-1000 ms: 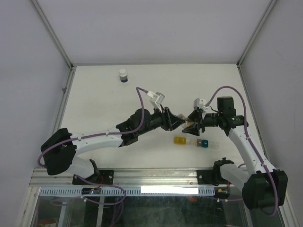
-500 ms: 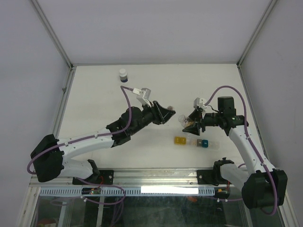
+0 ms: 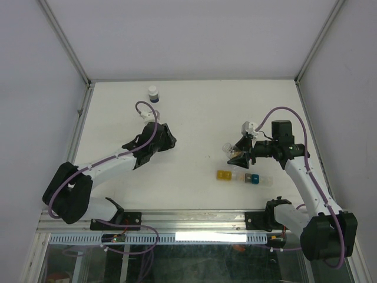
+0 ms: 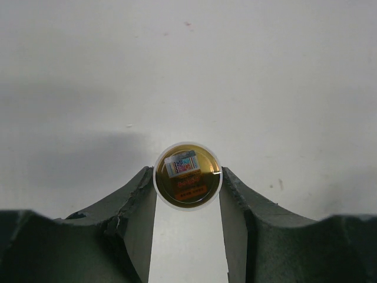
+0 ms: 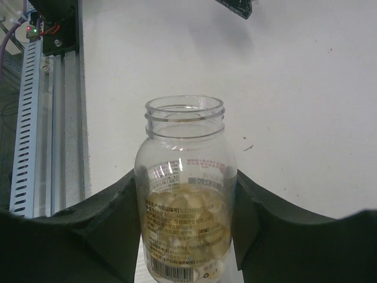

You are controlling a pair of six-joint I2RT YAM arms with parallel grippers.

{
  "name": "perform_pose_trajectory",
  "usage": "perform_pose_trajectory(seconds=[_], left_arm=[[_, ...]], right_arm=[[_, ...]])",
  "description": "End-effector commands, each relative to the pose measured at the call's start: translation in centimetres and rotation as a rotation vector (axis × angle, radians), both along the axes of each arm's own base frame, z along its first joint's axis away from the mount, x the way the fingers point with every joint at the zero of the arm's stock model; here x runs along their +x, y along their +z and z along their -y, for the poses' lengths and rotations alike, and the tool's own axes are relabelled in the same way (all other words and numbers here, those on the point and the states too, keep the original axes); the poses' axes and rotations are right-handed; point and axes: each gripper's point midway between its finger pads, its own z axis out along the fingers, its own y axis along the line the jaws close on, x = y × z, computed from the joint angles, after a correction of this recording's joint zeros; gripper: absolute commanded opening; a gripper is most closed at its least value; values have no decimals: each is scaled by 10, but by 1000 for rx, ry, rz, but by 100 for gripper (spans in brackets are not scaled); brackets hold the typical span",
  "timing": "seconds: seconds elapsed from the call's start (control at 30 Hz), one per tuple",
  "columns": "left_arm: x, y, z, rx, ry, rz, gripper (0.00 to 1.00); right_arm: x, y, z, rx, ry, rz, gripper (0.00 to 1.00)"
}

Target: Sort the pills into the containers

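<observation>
My right gripper point(image 3: 234, 155) is shut on a small clear vial point(image 5: 185, 177), uncapped, its mouth pointing away from the wrist. Yellowish pills point(image 5: 187, 203) fill the vial's lower half. In the top view the vial point(image 3: 227, 148) hangs just above and left of the containers point(image 3: 238, 177), a short strip of yellow, clear and teal compartments lying on the table. My left gripper point(image 3: 165, 141) is at the table's left middle, far from the vial. It is shut on a round white-rimmed cap point(image 4: 188, 175) with a gold inside, pinched between the fingertips.
A white-capped dark blue bottle point(image 3: 153, 94) stands at the back left of the white table point(image 3: 200, 112). Metal rails point(image 3: 79, 127) run along the table's sides, and a slotted rail point(image 5: 23, 135) shows in the right wrist view.
My left arm has drawn back to the left, away from the right gripper, with the cap in its fingers. The right arm and vial have stayed put.
</observation>
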Motion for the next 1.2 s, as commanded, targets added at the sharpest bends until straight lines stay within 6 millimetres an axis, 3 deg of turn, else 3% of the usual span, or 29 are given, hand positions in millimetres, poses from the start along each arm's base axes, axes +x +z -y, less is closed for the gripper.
perform_pose_trajectory(seconds=[0.0,0.23,0.67,0.93,1.17], left_arm=[[12,-15,-38,122,114,-20,10],[26,-32,-63,200,232,-71,15],[33,-63,-69,301,287,-201,26],[29,-72,-66,314,269,-262,45],[26,-47,-56,249,216,-230,82]], right_arm=[[2,14,-1,28,6,55,0],[2,14,-1,29,5,57,0],[1,16,-1,31,6,61,0],[0,19,-1,35,8,73,0],[-3,23,-1,46,12,77,0]])
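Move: The left hand already grips the gold cap. The bare patch of table it is bound for lies about 7 cm to its left, 1 cm ahead and 9 cm below. The white bottle stands some 26 cm ahead and 12 cm left, about 6 cm lower; the open pill jar in the right hand is roughly 10 cm back, 25 cm right and 8 cm higher. From the right hand, that patch is about 12 cm ahead, 32 cm left and 16 cm below. Down and to the left, about 8 and 7 cm, the left hand carries the gold cap away from the pill jar, most of the leftward travel coming first. The wrist turns some 30 degrees, bringing the fingers steeper towards the table, then near the bottom they open wide and let go of the cap. The right hand stays in place, still gripping the jar. ##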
